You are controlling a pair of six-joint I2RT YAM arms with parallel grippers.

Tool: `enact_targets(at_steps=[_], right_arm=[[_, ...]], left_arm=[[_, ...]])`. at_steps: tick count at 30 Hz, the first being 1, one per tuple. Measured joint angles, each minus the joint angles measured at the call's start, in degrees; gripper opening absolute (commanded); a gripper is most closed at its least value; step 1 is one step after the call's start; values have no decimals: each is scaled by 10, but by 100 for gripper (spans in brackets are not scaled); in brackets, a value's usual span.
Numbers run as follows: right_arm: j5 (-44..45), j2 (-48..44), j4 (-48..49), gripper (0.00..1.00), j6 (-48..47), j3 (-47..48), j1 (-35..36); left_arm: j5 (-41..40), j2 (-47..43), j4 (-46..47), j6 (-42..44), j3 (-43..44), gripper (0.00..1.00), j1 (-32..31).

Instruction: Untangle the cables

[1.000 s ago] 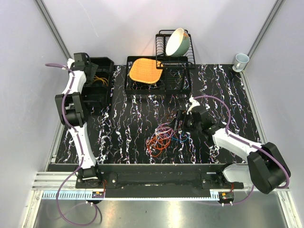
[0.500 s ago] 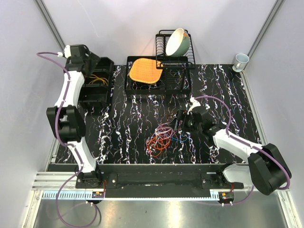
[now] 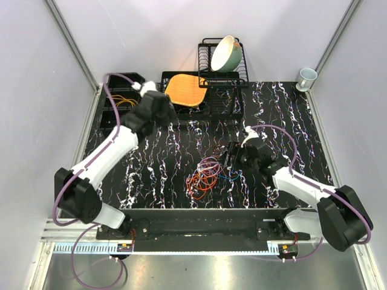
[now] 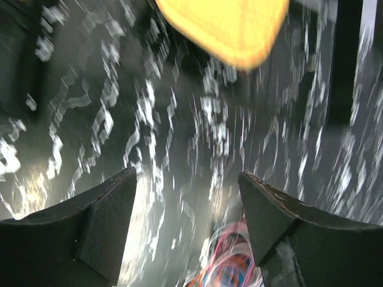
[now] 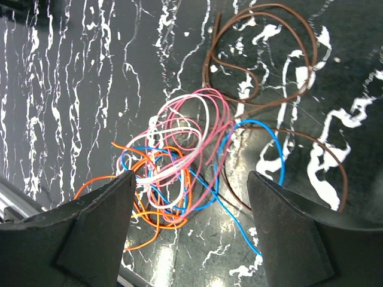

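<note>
The cables (image 3: 208, 174) lie in a loose tangle of orange, pink, white, blue and brown wires on the black marbled table, a little right of centre. My right gripper (image 3: 230, 158) hovers just behind and to the right of them, open. In the right wrist view the cables (image 5: 173, 158) sit between and beyond the empty gripper (image 5: 191, 179), with a brown loop (image 5: 263, 60) and a blue wire (image 5: 266, 149) spread out to the right. My left gripper (image 3: 164, 113) hangs over the back left of the table, open and empty. Its wrist view is blurred, with the gripper (image 4: 187, 176) above bare table and the cables (image 4: 230, 269) at the bottom edge.
A black bin (image 3: 121, 112) at the back left holds yellow wires (image 3: 124, 99). An orange mat (image 3: 184, 89) lies on a black tray at the back centre, beside a wire rack (image 3: 239, 75) carrying a pale bowl (image 3: 226, 53). A cup (image 3: 306, 77) stands at the back right corner.
My left arm has swung away from the black bin and out over the table toward the middle. The right gripper has barely moved and stays over the tangle.
</note>
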Motion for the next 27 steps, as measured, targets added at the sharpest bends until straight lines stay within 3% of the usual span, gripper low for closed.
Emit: enact_targets(at_steps=[9,15,21,27], right_arm=[[31,-56,-5,80,19,-35,0],[37,-68,-5,80,24,-38,-1],[61,-96,-9,79,36,-50,-1],[99,-133,-15,80,57,-63,-1]], left_arm=[[-1,-77,1,47,-132,65,-180],[37,-50,28,76,-138,57,-249],[91,47,35,107,-90,49,-274],[130,114,40,123,-37,49,-280]])
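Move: The pink and white cables at the top of the tangle lie about 14 cm back from the left hand, 21 cm to its right and roughly 21 cm below. From that same hand, the orange cables are about 21 cm back and 19 cm right, the blue one 16 cm back and 29 cm right, and the brown one 7 cm back and 27 cm right, all at table height. From the right hand, the pink and white cables lie some 8 cm left, about 1 cm back and 8 cm below. Leaving the tray side, the empty left hand swings right about 19 cm and back about 14 cm while sinking some 10 cm to come in over the pink and white cables; the pull back is nearly all in the first half, then it goes on right and down, turning some 45 degrees clockwise as its fingers narrow from wide to half open, touching nothing. The right hand, also empty and still wide open, gives way by about 3 cm to its right and 2 cm up, turning slightly clockwise, away from the tangle. ##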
